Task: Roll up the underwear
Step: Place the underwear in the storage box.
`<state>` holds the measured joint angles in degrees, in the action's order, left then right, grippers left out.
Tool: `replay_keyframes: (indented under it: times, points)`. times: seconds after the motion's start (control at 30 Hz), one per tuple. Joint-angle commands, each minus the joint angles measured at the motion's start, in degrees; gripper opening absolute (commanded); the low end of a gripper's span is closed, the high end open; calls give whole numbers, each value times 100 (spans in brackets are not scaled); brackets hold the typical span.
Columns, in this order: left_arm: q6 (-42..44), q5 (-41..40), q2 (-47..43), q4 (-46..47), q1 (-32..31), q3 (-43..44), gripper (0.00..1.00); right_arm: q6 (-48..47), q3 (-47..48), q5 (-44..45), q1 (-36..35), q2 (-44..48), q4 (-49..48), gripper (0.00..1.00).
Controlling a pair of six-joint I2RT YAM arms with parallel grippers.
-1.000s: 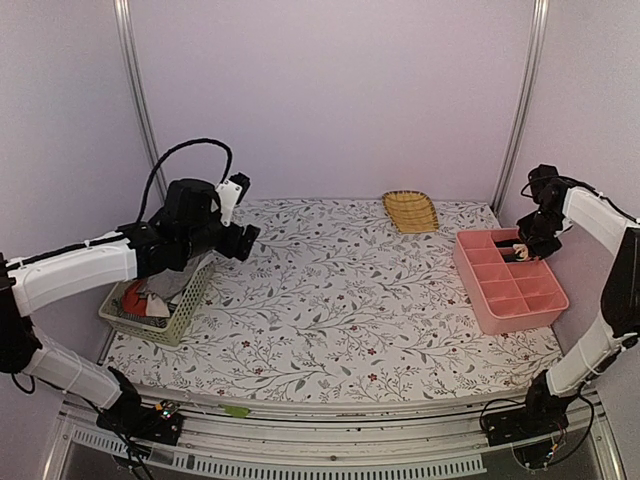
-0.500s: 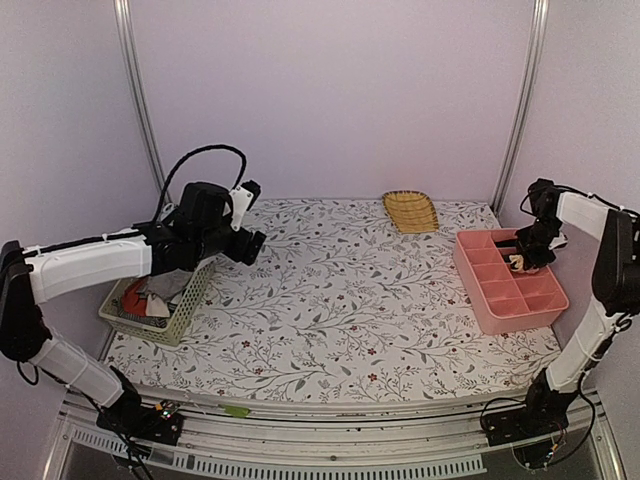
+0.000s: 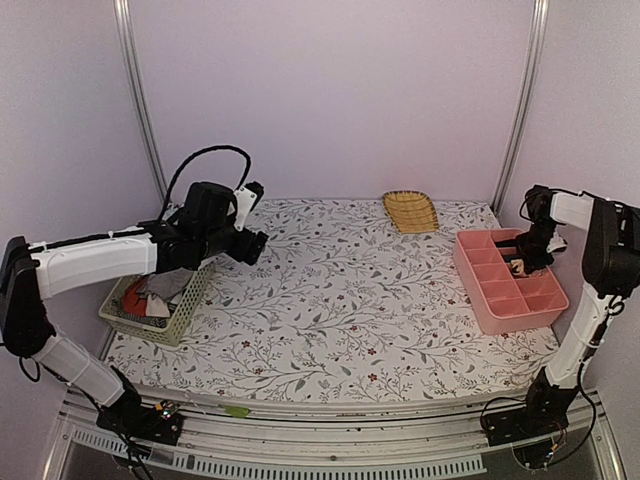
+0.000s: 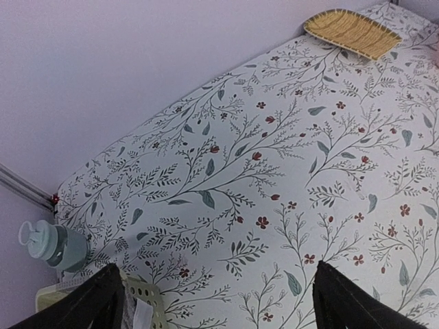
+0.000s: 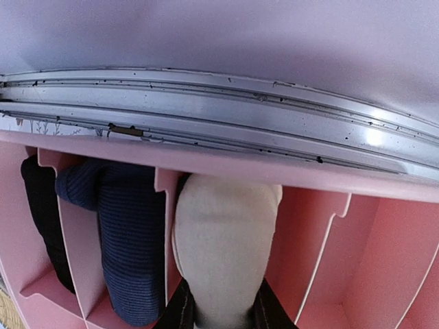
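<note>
A rolled beige underwear (image 5: 223,247) stands in a middle compartment of the pink organizer (image 5: 357,233), with my right gripper (image 5: 223,312) shut on its near end, one black finger on each side. Behind it, a navy roll (image 5: 127,240) and a black roll (image 5: 42,219) fill their own compartments. From above, my right gripper (image 3: 522,262) reaches down into the organizer (image 3: 478,290) at the right. More underwear, red, grey and white (image 3: 148,297), lies in the basket (image 3: 190,300) at the left. My left gripper (image 3: 250,245) hovers open over the floral cloth beside that basket, nothing between its fingers (image 4: 350,301).
A flat wicker tray (image 3: 410,211) lies at the back of the table. A pale blue bottle (image 4: 55,245) stands behind the basket, whose corner (image 4: 147,301) shows by my left finger. Metal frame posts rise at both back corners, and the right wall is close to the organizer.
My right gripper has come down into the organizer with the beige roll. My left arm has shifted slightly right, staying open.
</note>
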<state>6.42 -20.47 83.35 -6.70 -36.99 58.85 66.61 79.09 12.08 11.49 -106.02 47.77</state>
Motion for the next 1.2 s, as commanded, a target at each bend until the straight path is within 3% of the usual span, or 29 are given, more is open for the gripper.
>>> replay_keyframes:
  times: [0.0, 0.3, 0.4, 0.53, 0.7, 0.77, 1.03, 1.17]
  points:
    - [71, -129, 83, 41, 78, 152, 96, -34, 203, 290, 48, -278, -91, 0]
    - [-27, -234, 131, -23, 78, 215, 96, -290, 306, 126, 48, -691, -197, 1]
    - [-69, -266, 126, -49, 78, 206, 96, -201, 237, 133, 54, -664, -192, 26]
    - [-46, -299, 107, -51, 78, 149, 96, -193, 185, 70, 55, -553, -299, 40]
    - [-11, -343, 94, -5, 78, 103, 96, -201, 235, -17, 48, -430, -352, 44]
    - [-17, -323, 100, 25, 79, 92, 96, -216, 297, -70, 46, -413, -349, 51]
    - [-95, -251, 77, 103, 78, 114, 96, -242, 423, -355, 40, -190, -387, 53]
    - [-170, -161, 61, 16, 80, 197, 96, -356, 370, -617, 31, 76, -548, 61]
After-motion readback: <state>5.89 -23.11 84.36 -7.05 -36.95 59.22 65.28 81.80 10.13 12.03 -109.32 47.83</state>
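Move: The right hand holds the cream underwear roll over its slot in the right column of the pink storage box; the slot's middle lies some 4 cm below the hand and about 1 cm to its right. The navy roll lies about 5 cm ahead, the black roll about 10 cm ahead, both 1 cm to the left, and the next empty slot about 5 cm back and 1 cm to the right. From the left hand, the cream roll's slot lies about 60 cm to the right, level with it, and some 16 cm lower. The right hand, still pinching the cream roll between fingers that point steeply down, sinks about 3 cm between the dividers just behind the navy roll, its wrist tipping only some 5 degrees. There it stops and spreads its fingers from nearly shut to a little over half open, letting go of the roll, then backs out upward by about 2.5 cm and drifts slightly forward, fingers still apart above the slot. ##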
